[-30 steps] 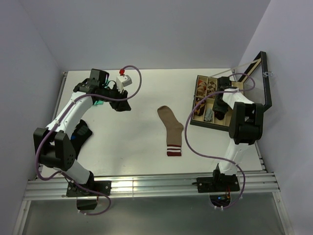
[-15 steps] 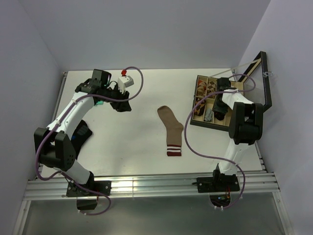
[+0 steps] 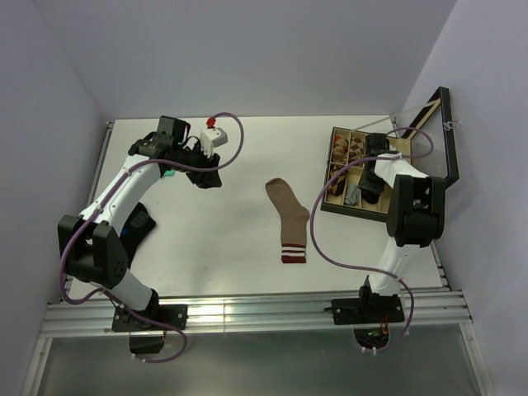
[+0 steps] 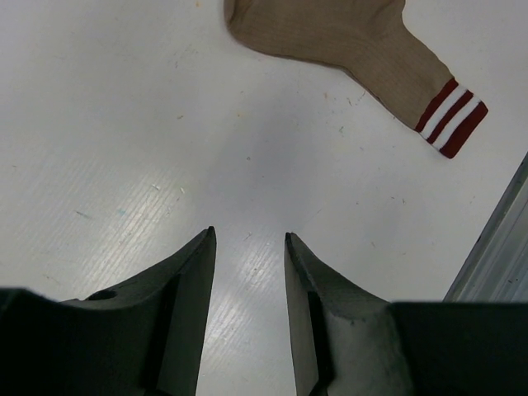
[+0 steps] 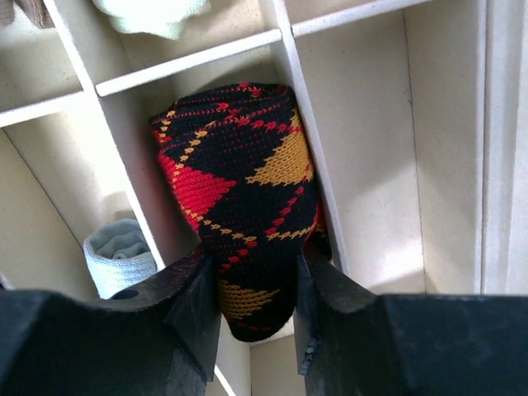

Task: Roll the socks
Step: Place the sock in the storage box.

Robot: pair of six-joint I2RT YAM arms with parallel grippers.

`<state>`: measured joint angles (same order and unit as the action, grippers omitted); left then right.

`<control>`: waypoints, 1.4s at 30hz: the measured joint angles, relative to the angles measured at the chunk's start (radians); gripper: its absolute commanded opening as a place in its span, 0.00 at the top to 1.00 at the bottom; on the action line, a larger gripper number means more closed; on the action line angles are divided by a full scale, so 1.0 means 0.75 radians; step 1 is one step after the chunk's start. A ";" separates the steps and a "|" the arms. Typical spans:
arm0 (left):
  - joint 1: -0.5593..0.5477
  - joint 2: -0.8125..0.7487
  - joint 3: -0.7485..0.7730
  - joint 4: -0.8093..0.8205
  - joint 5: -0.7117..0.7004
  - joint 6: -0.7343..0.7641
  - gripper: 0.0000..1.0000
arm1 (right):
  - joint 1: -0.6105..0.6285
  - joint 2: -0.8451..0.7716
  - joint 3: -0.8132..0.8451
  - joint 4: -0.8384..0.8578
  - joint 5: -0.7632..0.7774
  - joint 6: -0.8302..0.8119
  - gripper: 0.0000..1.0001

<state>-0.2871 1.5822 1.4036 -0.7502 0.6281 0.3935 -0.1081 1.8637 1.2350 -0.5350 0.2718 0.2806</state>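
A tan sock [image 3: 289, 219] with a maroon, white-striped cuff lies flat at the table's middle; the left wrist view shows the tan sock [image 4: 346, 41] ahead of the fingers. My left gripper [image 3: 206, 177] [image 4: 247, 235] hovers over bare table to the sock's left, open and empty. The black sock [image 5: 239, 181] with red, orange and yellow diamonds is rolled up and stands in a compartment of the divided box [image 3: 340, 134]. My right gripper [image 3: 371, 183] [image 5: 256, 256] is shut on its lower end, a jaw pressed against each side.
Other box compartments hold a light blue roll [image 5: 120, 256] and a pale green one [image 5: 148, 12]. The box lid [image 3: 447, 136] stands open at the far right. A white device with a red button [image 3: 212, 134] sits on the left gripper; dark cloth lies on the table by the left arm.
The left gripper has stayed about where it was, left of the tan sock. The right gripper stays in the box, gripping the black sock.
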 measured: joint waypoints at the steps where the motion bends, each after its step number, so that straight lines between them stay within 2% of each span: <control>1: -0.001 0.000 0.002 -0.003 -0.004 -0.002 0.56 | 0.000 -0.006 -0.005 0.000 -0.001 0.001 0.57; 2: -0.004 0.000 0.006 -0.004 -0.008 -0.008 0.55 | 0.000 -0.013 -0.012 -0.005 -0.002 0.001 0.48; 4: -0.008 0.000 0.011 -0.005 -0.016 -0.018 0.55 | -0.002 -0.031 -0.027 -0.033 -0.005 0.006 0.44; 24: -0.052 0.018 0.071 -0.024 -0.071 -0.054 0.56 | -0.003 -0.115 -0.014 -0.291 -0.050 0.026 0.42; 32: -0.055 0.024 0.072 -0.025 -0.081 -0.054 0.56 | -0.003 -0.128 -0.015 -0.317 -0.055 0.036 0.41; 42: -0.056 0.024 0.072 -0.025 -0.092 -0.054 0.56 | 0.019 -0.266 -0.019 -0.373 -0.110 0.021 0.39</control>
<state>-0.3290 1.6005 1.4574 -0.7692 0.5591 0.3531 -0.0940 1.6642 1.2209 -0.8146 0.1890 0.2966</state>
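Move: The rolled argyle sock is still between my right fingers, down in its compartment of the storage box, with its middle about 3 cm ahead and 1 cm left of the hand. The light blue sock lies some 8 cm to my left and 1 cm ahead, and the brown patterned sock about 14 cm left and 5 cm ahead. The pale sock is in the next compartment, roughly 15 cm ahead and 1 cm left. All sit about 1 cm below my right hand. From my left hand the argyle sock is some 55 cm to the right, 5 cm ahead and 16 cm lower. I open my right fingers and let go of the argyle sock, drawing straight back towards the near wall of the box by about 5 cm, rising only slightly while the fingertips tilt back a little. Then I lift clear, up roughly 3 cm more and a touch to the left, with the fingers staying open. ##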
